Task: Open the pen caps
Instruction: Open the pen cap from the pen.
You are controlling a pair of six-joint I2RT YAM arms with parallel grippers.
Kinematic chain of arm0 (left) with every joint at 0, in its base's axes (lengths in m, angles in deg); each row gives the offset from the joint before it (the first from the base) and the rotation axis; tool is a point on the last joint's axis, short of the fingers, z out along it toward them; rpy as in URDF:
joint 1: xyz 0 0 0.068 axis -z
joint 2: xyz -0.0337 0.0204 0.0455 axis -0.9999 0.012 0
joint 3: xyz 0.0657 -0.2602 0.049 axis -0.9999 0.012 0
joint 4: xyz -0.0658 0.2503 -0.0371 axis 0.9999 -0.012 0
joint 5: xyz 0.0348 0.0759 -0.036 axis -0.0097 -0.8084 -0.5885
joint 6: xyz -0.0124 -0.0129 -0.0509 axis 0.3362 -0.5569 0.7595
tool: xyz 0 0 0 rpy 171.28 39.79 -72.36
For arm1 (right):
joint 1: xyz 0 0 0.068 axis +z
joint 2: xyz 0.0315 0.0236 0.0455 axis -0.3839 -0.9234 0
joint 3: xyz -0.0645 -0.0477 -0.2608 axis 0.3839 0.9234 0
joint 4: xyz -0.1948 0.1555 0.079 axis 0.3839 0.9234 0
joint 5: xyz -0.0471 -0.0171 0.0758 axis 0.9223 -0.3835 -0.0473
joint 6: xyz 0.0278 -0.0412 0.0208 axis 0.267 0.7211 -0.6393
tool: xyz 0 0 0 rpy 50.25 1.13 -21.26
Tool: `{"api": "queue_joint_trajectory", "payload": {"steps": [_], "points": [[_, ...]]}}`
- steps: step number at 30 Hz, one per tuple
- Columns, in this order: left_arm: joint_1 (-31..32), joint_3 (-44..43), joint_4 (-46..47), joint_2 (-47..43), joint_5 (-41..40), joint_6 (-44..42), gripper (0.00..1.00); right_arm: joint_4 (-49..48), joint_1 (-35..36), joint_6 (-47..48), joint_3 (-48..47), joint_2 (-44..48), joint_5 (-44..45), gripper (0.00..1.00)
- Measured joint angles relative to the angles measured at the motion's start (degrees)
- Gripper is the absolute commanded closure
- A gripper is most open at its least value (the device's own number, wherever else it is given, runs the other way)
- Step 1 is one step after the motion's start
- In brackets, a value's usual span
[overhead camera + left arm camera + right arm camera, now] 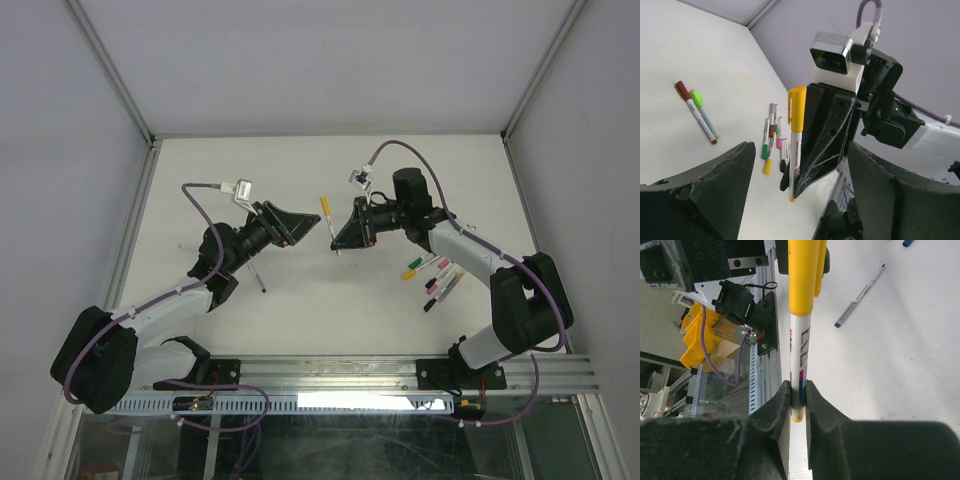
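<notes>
My right gripper (798,390) is shut on the lower end of a white-barrelled pen (800,350), holding it above the table. The pen's yellow cap (804,275) sits on its far end. From above, the pen (330,228) hangs between the two arms, with the right gripper (337,243) pinching it and the cap (324,204) pointing away. My left gripper (801,146) stands open and faces the pen from a short way off, its wide fingers (730,170) on either side of the view and touching nothing. From above, the left gripper (298,228) is just left of the pen.
A cluster of capped pens (435,275) in green, yellow, pink and black lies under the right forearm. A maroon pen (692,107) and a green pen (705,112) lie together farther off. One slim pen with a blue tip (860,290) lies by itself. The mounting rail (350,375) runs along the near edge.
</notes>
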Motion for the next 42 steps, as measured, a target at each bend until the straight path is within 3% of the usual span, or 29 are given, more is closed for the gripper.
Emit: {"api": "queue_joint_trajectory", "payload": {"steps": [5, 14, 20, 34, 42], "points": [[0.7, -5.8, -9.6, 0.6, -4.0, 0.4, 0.35, 3.3, 0.0, 2.6, -1.1, 0.0, 2.4, 1.00], [11.0, -17.6, -28.4, 3.4, -24.8, -0.1, 0.49, 7.1, 0.2, 5.6, -2.5, -0.5, 6.4, 1.00], [13.3, -23.5, -36.1, 7.0, -34.1, 0.2, 0.55, 8.0, 0.5, 6.1, -2.6, -0.6, 7.5, 1.00], [14.0, -28.2, -41.7, 11.3, -37.9, 0.1, 0.68, 9.6, 1.1, 7.2, -3.0, -1.4, 9.1, 1.00], [14.0, -28.4, -41.8, 12.9, -36.7, -0.9, 0.95, 10.7, 1.2, 7.4, -3.1, -1.5, 9.6, 0.99]]}}
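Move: The yellow cap on the pen held upright-forward by the right gripper lies about 4 cm ahead of the left hand and 3 cm to its right, roughly level. The uncapped pen on the table is some 14 cm left of this hand, 5 cm back and 20 below; the brown pen lies about 13 cm ahead, 15 right, equally low. From the right hand the cap is about 8 cm forward, 2 left and 4 above. Bring the left gripper about 5 cm forward and some 3 cm right to the yellow cap, turning it roughly 25 degrees counter-clockwise while its left side rises and the fingers tip down; sink 2 to 3 cm, mostly late, narrowing the fingers all the way until they pinch the cap. Keep the right grip on the pen's lower end, lowering it about 2.5 cm and easing slightly forward. ##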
